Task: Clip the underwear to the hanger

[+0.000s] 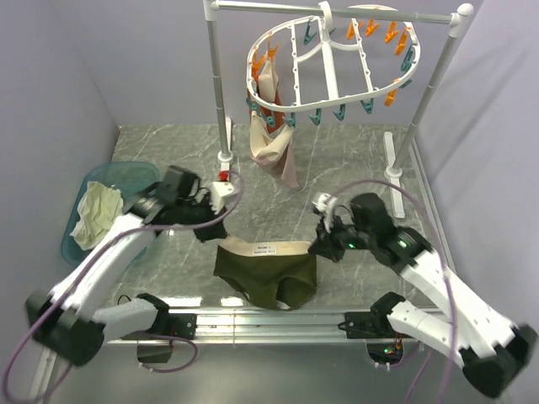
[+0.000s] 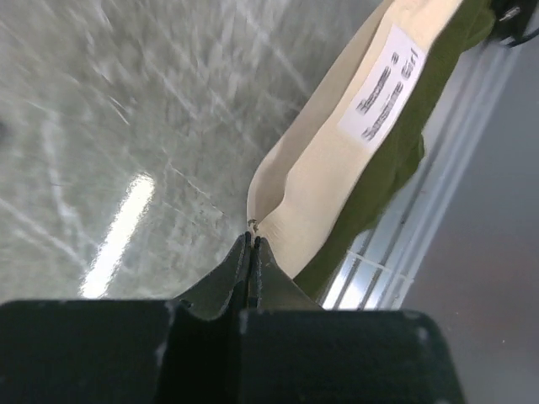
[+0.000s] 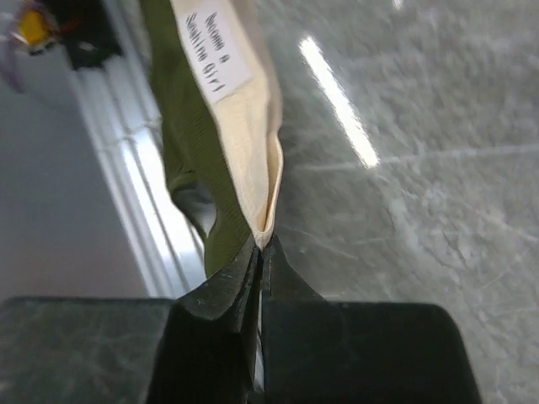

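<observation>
The olive-green underwear (image 1: 268,273) with its beige waistband and white label hangs stretched between both grippers, just above the table near the front rail. My left gripper (image 1: 214,236) is shut on the waistband's left corner; the left wrist view shows that corner of the underwear (image 2: 333,189) pinched at the left gripper's (image 2: 252,240) tips. My right gripper (image 1: 317,245) is shut on the right corner, where the underwear (image 3: 240,160) folds into the right gripper (image 3: 262,246). The white oval hanger (image 1: 328,63) with orange and teal clothespins hangs from the rail far behind.
Pinkish-beige and rust-red garments (image 1: 274,139) hang clipped at the hanger's left side. A white pole stand (image 1: 221,93) carries the rail. A teal basket (image 1: 109,206) with a cream-white cloth (image 1: 97,210) sits at the left. The metal rail (image 1: 269,320) runs along the front edge.
</observation>
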`<action>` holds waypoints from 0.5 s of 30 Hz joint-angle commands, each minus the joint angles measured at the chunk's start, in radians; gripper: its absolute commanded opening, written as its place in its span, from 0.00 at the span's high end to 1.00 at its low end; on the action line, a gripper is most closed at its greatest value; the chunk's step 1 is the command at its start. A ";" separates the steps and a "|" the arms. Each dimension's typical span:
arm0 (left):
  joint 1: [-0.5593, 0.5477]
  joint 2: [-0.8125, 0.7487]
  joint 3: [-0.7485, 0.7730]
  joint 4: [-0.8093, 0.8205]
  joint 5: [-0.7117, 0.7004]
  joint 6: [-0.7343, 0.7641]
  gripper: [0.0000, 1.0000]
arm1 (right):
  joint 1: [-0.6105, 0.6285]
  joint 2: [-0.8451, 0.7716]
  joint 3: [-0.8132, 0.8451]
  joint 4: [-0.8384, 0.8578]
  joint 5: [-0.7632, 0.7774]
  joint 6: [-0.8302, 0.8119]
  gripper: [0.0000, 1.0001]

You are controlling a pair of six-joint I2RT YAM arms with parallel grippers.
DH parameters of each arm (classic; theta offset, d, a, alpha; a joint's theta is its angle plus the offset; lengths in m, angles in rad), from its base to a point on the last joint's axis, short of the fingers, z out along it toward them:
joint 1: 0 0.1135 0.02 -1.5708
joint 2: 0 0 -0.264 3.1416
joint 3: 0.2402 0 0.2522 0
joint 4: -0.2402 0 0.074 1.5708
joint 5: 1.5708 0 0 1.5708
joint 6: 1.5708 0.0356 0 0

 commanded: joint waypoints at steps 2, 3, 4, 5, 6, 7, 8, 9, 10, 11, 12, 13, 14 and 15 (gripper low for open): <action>-0.030 0.183 -0.093 0.274 -0.115 -0.107 0.99 | -0.011 0.237 0.019 0.084 0.240 -0.017 1.00; -0.031 0.226 -0.102 0.373 -0.132 -0.121 0.99 | -0.015 0.258 0.013 0.101 0.270 -0.032 1.00; -0.031 0.246 -0.113 0.419 -0.146 -0.137 0.99 | -0.018 0.289 0.003 0.121 0.298 -0.047 1.00; -0.031 0.264 -0.130 0.464 -0.158 -0.167 1.00 | -0.022 0.301 -0.023 0.163 0.331 -0.073 1.00; -0.030 0.300 -0.137 0.514 -0.167 -0.183 1.00 | -0.025 0.312 -0.036 0.184 0.360 -0.084 1.00; -0.030 0.318 -0.145 0.594 -0.172 -0.198 1.00 | -0.029 0.330 -0.057 0.201 0.376 -0.101 1.00; -0.030 0.337 -0.157 0.639 -0.180 -0.238 0.99 | -0.031 0.337 -0.068 0.242 0.393 -0.100 1.00; -0.030 0.370 -0.162 0.673 -0.196 -0.255 1.00 | -0.034 0.343 -0.074 0.259 0.405 -0.097 1.00; -0.028 0.387 -0.167 0.738 -0.207 -0.272 0.99 | -0.038 0.355 -0.083 0.274 0.410 -0.098 1.00; -0.028 0.403 -0.171 0.763 -0.212 -0.299 1.00 | -0.038 0.364 -0.085 0.297 0.417 -0.095 1.00; -0.021 0.432 -0.173 0.785 -0.212 -0.309 1.00 | -0.043 0.375 -0.086 0.306 0.428 -0.092 1.00; -0.019 0.447 -0.173 0.817 -0.200 -0.322 1.00 | -0.045 0.398 -0.083 0.314 0.431 -0.087 1.00; -0.017 0.461 -0.173 0.825 -0.192 -0.327 0.99 | -0.048 0.410 -0.080 0.314 0.437 -0.084 1.00; -0.014 0.487 -0.168 0.832 -0.181 -0.329 0.99 | -0.046 0.426 -0.076 0.314 0.447 -0.077 0.93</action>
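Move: Each hand already pinches a waistband corner of the underwear. The open tabletop where the left corner will go is about 12 cm ahead of the left hand, 4 cm right and 13 below; the right corner's spot is some 9 ahead of the right hand, 3 right and 12 below. The underwear's middle sags 11 right of the left hand and 5 back. The basket is 32 left and 12 ahead of the left hand, the rack's left foot 26 straight ahead. Keeping their pinch on the two waistband corners, both hands swing the underwear down to the tabletop and drag it forward, away from the bases: about 12 cm down each, most of it early, and roughly 10 cm out, with a slight drift right. The left wrist turns some 15 degrees counter-clockwise; the right turns clockwise and tips its fingers farther down. ##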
